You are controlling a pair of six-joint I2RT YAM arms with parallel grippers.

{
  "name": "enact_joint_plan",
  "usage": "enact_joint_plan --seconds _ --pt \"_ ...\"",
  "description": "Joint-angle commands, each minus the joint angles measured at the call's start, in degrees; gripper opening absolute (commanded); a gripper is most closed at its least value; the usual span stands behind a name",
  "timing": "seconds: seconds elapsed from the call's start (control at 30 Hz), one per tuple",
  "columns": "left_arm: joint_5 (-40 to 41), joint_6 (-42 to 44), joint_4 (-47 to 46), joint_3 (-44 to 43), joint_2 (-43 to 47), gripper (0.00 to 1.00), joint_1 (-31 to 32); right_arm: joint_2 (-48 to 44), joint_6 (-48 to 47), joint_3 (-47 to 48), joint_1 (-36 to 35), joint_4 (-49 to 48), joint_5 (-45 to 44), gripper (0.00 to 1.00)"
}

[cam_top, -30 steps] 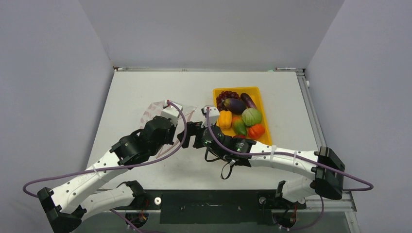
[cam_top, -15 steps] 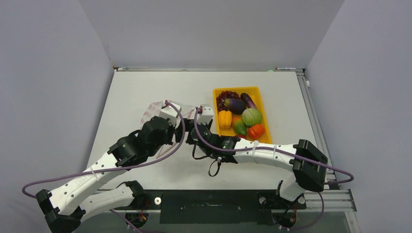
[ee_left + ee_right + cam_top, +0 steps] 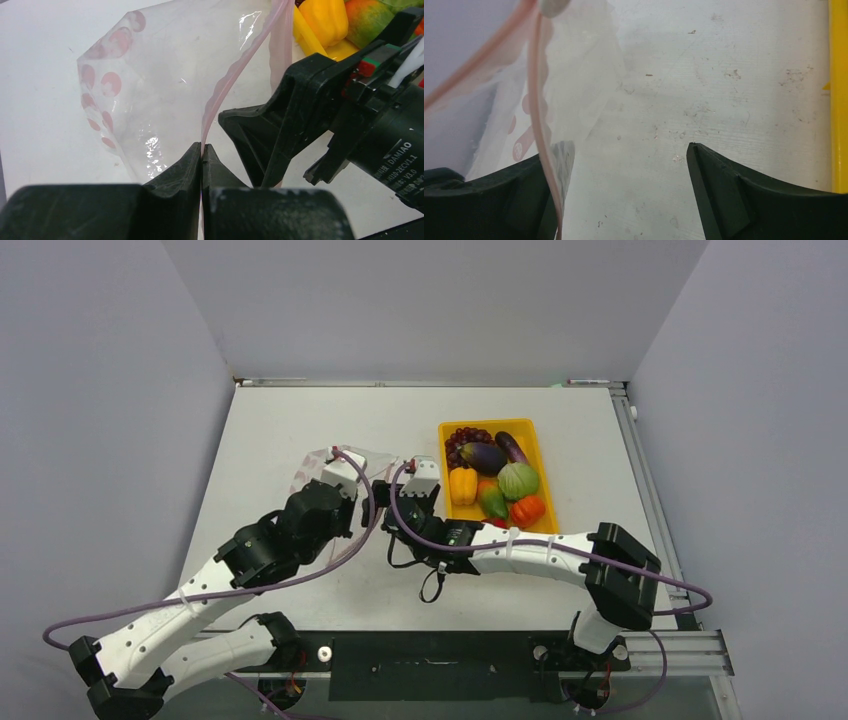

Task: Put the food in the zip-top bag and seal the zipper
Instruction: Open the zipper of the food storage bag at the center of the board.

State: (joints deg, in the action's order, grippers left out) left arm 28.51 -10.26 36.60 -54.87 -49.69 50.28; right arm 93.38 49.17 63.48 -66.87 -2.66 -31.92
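Note:
The clear zip-top bag (image 3: 150, 75) with pink dots hangs upright off the white table, left of the tray. My left gripper (image 3: 201, 148) is shut on its pink zipper (image 3: 235, 65) strip. My right gripper (image 3: 616, 152) is open right beside it, and the zipper (image 3: 539, 100) runs down against its left finger (image 3: 524, 195); nothing lies between the fingers. From above, both grippers meet at the bag (image 3: 318, 462). All the food sits in the yellow tray (image 3: 548, 480): grapes (image 3: 465, 437), eggplant (image 3: 483, 456), green round fruit (image 3: 518, 480), yellow pepper (image 3: 462, 485), red piece (image 3: 527, 510).
The tray's yellow edge (image 3: 838, 100) lies just right of my right gripper. Purple cables loop off both wrists over the table's middle. Grey walls close in the table on the left, back and right.
My right arm has moved down a little, keeping its open gripper at the bag's mouth beside the left gripper. The left arm shifted slightly, still holding the zipper.

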Motion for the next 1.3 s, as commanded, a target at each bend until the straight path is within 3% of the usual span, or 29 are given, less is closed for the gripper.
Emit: enact_joint_plan --seconds 0.0,0.4,0.83,1.27 --pt "3.92 -0.64 -2.03 -0.48 1.73 0.0 0.08 -2.69 0.67 -1.43 -0.51 0.57 -4.52 0.85" --pt "11.17 -1.49 -1.28 -0.57 3.45 0.0 0.08 -7.03 0.67 -5.2 -0.52 8.84 -12.19 0.85" --pt "13.34 -1.87 -0.9 -0.65 3.59 0.0 0.08 -11.17 4.38 -9.3 -0.96 19.14 -22.6 0.85" --pt "15.6 -1.96 -1.15 -0.24 5.07 0.0 0.08 -13.95 3.77 -11.1 -0.98 18.13 -22.82 0.85"
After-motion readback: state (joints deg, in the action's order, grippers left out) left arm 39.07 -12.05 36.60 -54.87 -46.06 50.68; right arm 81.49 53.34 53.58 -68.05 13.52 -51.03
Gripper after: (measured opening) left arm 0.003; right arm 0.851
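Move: The bag hangs from the left fingers, which grip one side of its pink zipper rim; the free rim lies about 4 cm to the right hand's left, level with it, by its left finger. From the left hand that rim is some 5 cm right, 1 cm ahead and slightly lower. The yellow pepper sits about 20 cm right of the right hand, 3 cm farther out and 9 cm down; the yellow bin's middle is some 30 cm right, 3 cm ahead and 12 cm down. With its fingers staying wide open and the left one already inside the bag's mouth, the right hand sweeps about 12 cm to the right towards the yellow bin, sinking a little on the way, its left side rolling down and the wrist turning clockwise some 15 degrees, so that the left finger hooks the free rim and drags it along. The left hand keeps its pinch on the other side and draws away about 3 cm left and 2 cm up, turning slightly counter-clockwise, then holds there against the pull. ##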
